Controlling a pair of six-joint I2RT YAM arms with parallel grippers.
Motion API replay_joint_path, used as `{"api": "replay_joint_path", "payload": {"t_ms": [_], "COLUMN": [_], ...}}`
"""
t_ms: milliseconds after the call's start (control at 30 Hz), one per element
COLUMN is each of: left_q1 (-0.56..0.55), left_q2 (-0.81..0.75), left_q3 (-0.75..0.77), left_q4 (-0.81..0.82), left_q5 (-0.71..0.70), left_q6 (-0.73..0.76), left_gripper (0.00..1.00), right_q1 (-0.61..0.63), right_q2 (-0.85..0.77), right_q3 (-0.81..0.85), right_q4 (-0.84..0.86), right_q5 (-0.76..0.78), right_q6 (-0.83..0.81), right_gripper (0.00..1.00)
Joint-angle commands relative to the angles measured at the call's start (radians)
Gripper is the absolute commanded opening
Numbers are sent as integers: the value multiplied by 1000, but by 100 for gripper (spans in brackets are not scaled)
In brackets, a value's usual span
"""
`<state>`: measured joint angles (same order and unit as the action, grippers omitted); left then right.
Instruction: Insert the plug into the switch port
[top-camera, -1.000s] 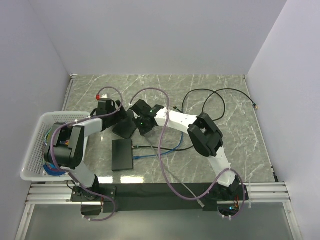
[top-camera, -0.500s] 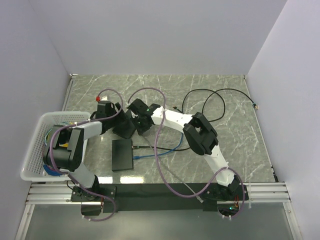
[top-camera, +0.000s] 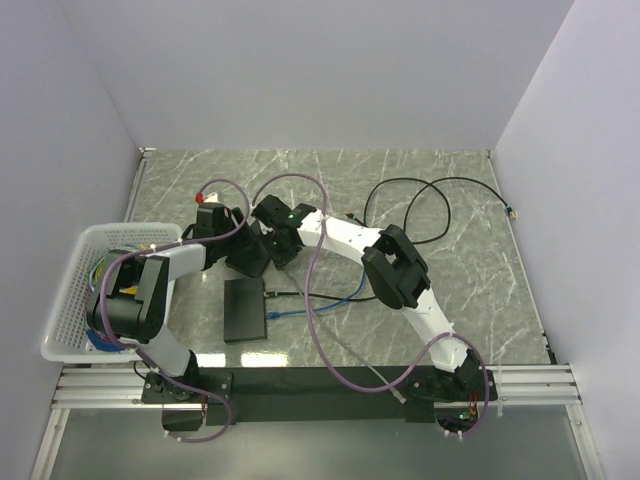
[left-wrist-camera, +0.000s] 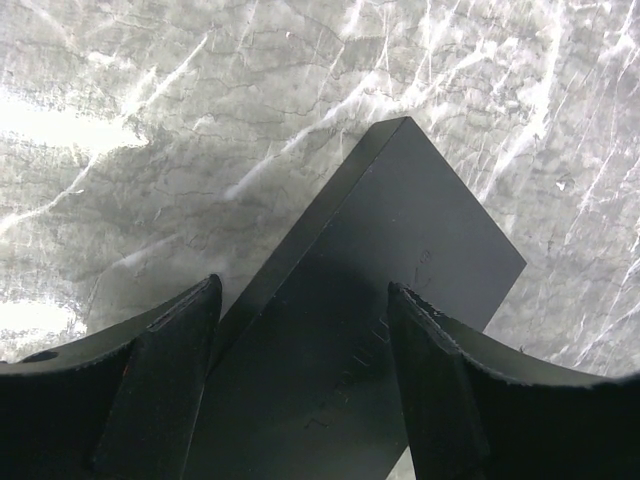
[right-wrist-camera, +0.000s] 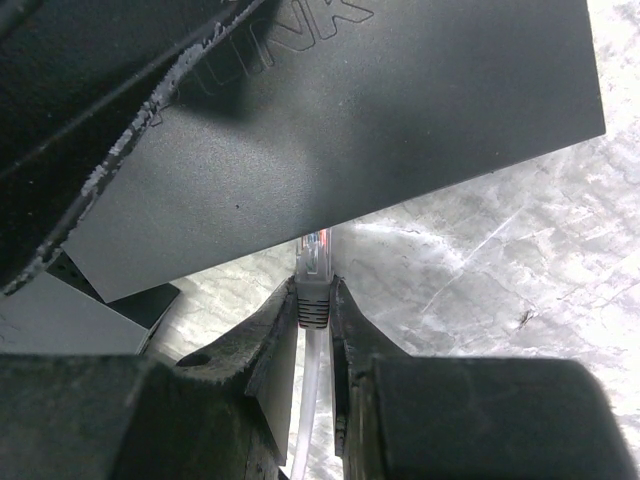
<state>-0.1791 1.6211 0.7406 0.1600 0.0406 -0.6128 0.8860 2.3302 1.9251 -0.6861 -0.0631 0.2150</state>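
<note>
The black switch (top-camera: 250, 258) rests on the marble table between the two grippers. My left gripper (top-camera: 232, 240) is part open at the switch; in the left wrist view its jaws (left-wrist-camera: 303, 290) straddle the switch body (left-wrist-camera: 400, 260). My right gripper (top-camera: 276, 238) is shut on a clear plug with a grey boot (right-wrist-camera: 313, 275), its pale cable running back between the fingers (right-wrist-camera: 275, 340). The plug tip touches the lower edge of the switch (right-wrist-camera: 380, 120). The port itself is hidden.
A second flat black box (top-camera: 245, 310) lies on the table in front of the grippers, with a blue cable (top-camera: 335, 297) beside it. A white basket (top-camera: 60, 300) stands at the left edge. A black cable (top-camera: 440, 195) loops at the back right.
My right gripper has moved slightly left and away, bringing the plug closer to the switch. The right arm's elbow has swung left. The left gripper has barely moved.
</note>
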Motion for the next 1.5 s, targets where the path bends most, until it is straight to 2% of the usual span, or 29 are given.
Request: {"api": "replay_joint_path", "payload": {"t_ms": [0,433,833,1100,1467], "left_q1": [-17,-25,-25,-23,-23], "left_q2": [-1,-29,31,59,65], "left_q3": [-24,-61,8,37,48], "left_q4": [-30,-39,-96,-97,-108], "left_q5": [47,62,35,36,25], "left_q6": [12,-4,28,31,35], "left_gripper": [73,49,42,42,42], "right_q1": [19,31,36,45,67], "right_q2": [14,-32,-68,-121,-146], "right_q3": [54,9,-6,-75,-83], "right_q4": [22,120,181,247,267], "right_q5": [14,17,92,66,69], "right_q6": [-3,-48,-94,-98,-109], "right_gripper": [0,0,0,0,0]}}
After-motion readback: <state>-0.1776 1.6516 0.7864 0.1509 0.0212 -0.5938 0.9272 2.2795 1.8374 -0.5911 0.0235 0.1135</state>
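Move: The right hand holds the clear plug at the ported long edge of the TP-LINK switch, whose middle lies about 4 cm ahead and 6 cm left of it, roughly level; the second switch is some 11 cm back and 8 cm left, with the black cable's plug about 7 cm back and 3 cm left. From the left hand, open over the opposite long edge, the TP-LINK switch's middle is about 3 cm back, 3 cm right and 2 cm below. The left hand narrows its fingers from about three quarters to under half open at the TP-LINK switch's left long edge, easing back a touch before sliding about 1.5 cm forward along that edge, one finger at its side and the other over its top. Meanwhile the right hand keeps its pinch on the plug at the port edge and stays within half a centimetre or so, its wrist turning under 10 degrees so that the fingertips swing forward beneath it. ##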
